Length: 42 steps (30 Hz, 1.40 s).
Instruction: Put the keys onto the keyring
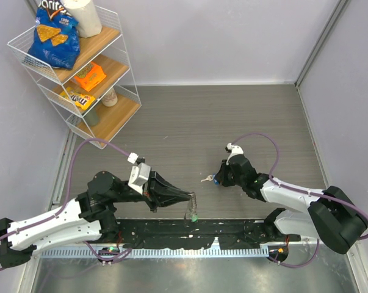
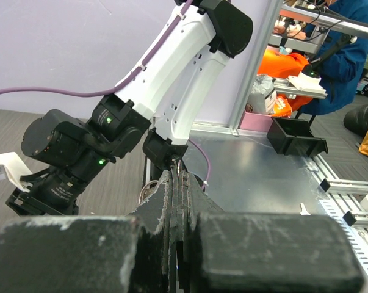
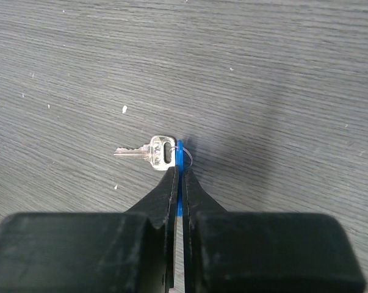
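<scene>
My right gripper point(image 3: 179, 170) is shut on a thin blue tag point(image 3: 180, 152), low over the grey table. A small silver key point(image 3: 148, 152) hangs off the tag by a tiny wire loop and points left. In the top view this key point(image 1: 206, 179) sticks out left of the right gripper point(image 1: 216, 179). My left gripper point(image 1: 187, 197) is shut on the keyring point(image 1: 191, 205), which hangs down from the jaws with a green-headed key point(image 1: 194, 216) at its lower end. In the left wrist view, a curve of the keyring point(image 2: 148, 190) shows beside the closed fingertips point(image 2: 165, 183).
A white wire shelf point(image 1: 25, 46) with snack bags stands at the back left. A black rail point(image 1: 190, 235) runs along the near table edge between the arm bases. Purple cables loop over both arms.
</scene>
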Each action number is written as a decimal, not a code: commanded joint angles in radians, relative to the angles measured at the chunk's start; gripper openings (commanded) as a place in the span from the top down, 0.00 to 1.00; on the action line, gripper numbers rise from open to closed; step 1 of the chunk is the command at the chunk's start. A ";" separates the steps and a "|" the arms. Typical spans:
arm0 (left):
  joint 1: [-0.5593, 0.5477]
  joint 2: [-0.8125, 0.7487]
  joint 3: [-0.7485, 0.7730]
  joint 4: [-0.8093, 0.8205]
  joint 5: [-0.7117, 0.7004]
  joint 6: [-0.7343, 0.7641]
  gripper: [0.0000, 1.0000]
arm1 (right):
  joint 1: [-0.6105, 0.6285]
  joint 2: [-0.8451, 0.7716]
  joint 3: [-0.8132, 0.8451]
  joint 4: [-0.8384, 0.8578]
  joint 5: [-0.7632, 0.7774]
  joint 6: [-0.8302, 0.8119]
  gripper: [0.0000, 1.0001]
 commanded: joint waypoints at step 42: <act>-0.001 -0.035 0.030 -0.004 -0.047 0.042 1.00 | 0.478 0.038 0.274 -0.321 0.717 -0.098 0.53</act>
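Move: The key's blue tag is already pinched in the right fingertips, practically at the hand point, and the silver key lies about 4 cm to the left of the tag, level with it front to back. The keyring hangs from the left gripper, roughly 19 cm back from the right hand, 10 cm to its left and 28 cm higher. From the left hand the tag lies some 19 cm ahead, 10 cm right and 31 cm below. Keep the right fingers shut on the blue tag at first and roll the wrist some 30 degrees, left side down, also tipping it up so the fingers swing from forward-left towards straight ahead. Meanwhile rise a little, weaving left, right and left again. Then open to about half, let go of the tag and lift clear, ending about 4.5 cm higher and 2 cm farther left. ##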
